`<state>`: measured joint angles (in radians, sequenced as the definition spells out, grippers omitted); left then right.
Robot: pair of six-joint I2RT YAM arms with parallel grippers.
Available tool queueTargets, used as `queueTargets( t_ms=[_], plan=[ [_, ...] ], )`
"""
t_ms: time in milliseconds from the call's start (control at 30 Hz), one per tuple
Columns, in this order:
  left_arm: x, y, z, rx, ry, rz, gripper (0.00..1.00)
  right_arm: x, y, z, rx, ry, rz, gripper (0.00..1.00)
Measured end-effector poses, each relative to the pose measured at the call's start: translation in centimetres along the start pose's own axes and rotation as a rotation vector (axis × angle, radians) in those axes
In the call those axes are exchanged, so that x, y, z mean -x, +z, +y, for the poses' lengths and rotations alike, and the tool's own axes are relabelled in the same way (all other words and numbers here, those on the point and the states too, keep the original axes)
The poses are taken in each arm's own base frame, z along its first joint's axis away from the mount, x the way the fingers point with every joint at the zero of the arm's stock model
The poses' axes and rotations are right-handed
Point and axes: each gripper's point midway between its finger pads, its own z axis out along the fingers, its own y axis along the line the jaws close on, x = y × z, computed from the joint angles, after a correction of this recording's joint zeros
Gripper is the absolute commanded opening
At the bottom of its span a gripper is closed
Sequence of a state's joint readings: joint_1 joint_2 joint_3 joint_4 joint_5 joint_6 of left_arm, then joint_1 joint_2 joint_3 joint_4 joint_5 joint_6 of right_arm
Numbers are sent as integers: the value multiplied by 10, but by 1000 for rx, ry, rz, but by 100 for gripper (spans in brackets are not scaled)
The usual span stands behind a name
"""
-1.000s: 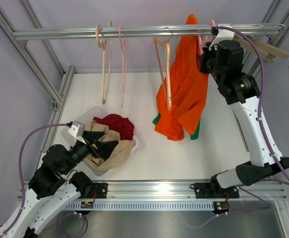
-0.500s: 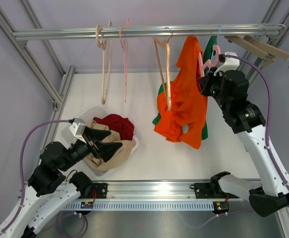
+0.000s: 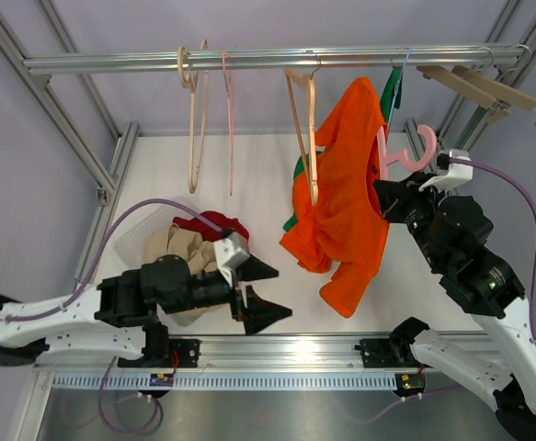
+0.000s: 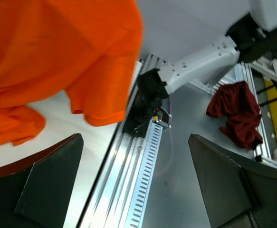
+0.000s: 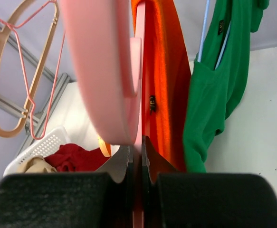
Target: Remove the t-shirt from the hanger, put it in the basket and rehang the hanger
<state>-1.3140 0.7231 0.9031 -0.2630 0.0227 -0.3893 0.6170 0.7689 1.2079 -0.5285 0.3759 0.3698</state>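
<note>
An orange t-shirt [image 3: 346, 207] hangs on a pink hanger [image 3: 405, 152] that is off the rail. My right gripper [image 3: 387, 197] is shut on the pink hanger [image 5: 109, 71], whose hook fills the right wrist view beside the orange t-shirt [image 5: 164, 71]. My left gripper [image 3: 258, 289] is open and empty, high over the table left of the shirt's bottom hem. In the left wrist view the orange t-shirt [image 4: 57, 52] fills the upper left, above the wide-apart fingers [image 4: 48, 185].
A green shirt [image 3: 392, 92] hangs on the rail [image 3: 249, 60] behind the orange one. Empty tan and pink hangers [image 3: 199, 110] hang on the rail. A white basket [image 3: 157, 216] with red and beige clothes stands at left. Wooden hangers [image 3: 488, 87] lie at the top right.
My right gripper has pulled the pink hanger with the orange t-shirt down and toward the front, away from the rail. My left arm has swung right from the basket toward the shirt's hem.
</note>
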Motion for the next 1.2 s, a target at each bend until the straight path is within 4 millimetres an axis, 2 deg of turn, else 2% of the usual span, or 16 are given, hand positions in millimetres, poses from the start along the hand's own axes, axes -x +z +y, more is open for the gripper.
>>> queueTargets(
  t_ms=[100, 167, 300, 500, 633, 833, 933, 967, 1000, 1100, 1200],
  plan=[
    [-2, 25, -28, -10, 87, 29, 99, 2, -1, -2, -13, 14, -8, 0],
    [0, 43, -32, 21, 132, 21, 99, 2, 0, -2, -20, 21, -10, 0],
    [-11, 75, -33, 69, 225, 35, 99, 3, -5, -3, -23, 32, -5, 0],
    [-26, 125, -36, 128, 364, 70, 99, 26, -28, 0, 16, 82, -63, 0],
    [-31, 148, -36, 149, 408, 82, 99, 38, -41, 8, 78, 110, -92, 0],
    [-32, 168, -32, 192, 472, 85, 99, 34, -43, 20, 141, 116, -65, 0],
    [-38, 175, -28, 207, 499, 97, 80, 35, -45, 24, 167, 118, -63, 0],
    [-41, 176, -27, 208, 504, 104, 56, 35, -46, 25, 170, 118, -64, 0],
    [-43, 177, -26, 209, 505, 108, 39, 36, -46, 25, 173, 119, -66, 0],
    [-45, 178, -25, 213, 523, 116, 0, 36, -48, 27, 186, 119, -65, 0],
    [-44, 178, -25, 214, 526, 112, 0, 37, -48, 28, 190, 118, -69, 0]
  ],
)
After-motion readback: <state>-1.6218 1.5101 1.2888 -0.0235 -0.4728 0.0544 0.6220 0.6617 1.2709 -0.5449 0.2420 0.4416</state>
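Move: The orange t-shirt's near lower corner hangs some 16 cm to the left hand's right, about 3 cm ahead and 6 cm lower. The laundry basket stands roughly 24 cm to that hand's left, 16 cm ahead and 30 cm below. From the right hand, which already holds the pink hanger, the same corner is about 16 cm back, 5 cm left and 12 cm down; the green t-shirt hangs 20 cm ahead of this hand, 2 cm right, about level. Bring the open left gripper about 18 cm to the right to the orange t-shirt's hanging lower part, sinking some 5 cm late on while the fingers tip downward and the wrist rolls, then shut them and pinch the cloth. Meanwhile keep the right grip on the pink hanger and draw it about 5 cm up and as much back, stopping as the left fingers close. ##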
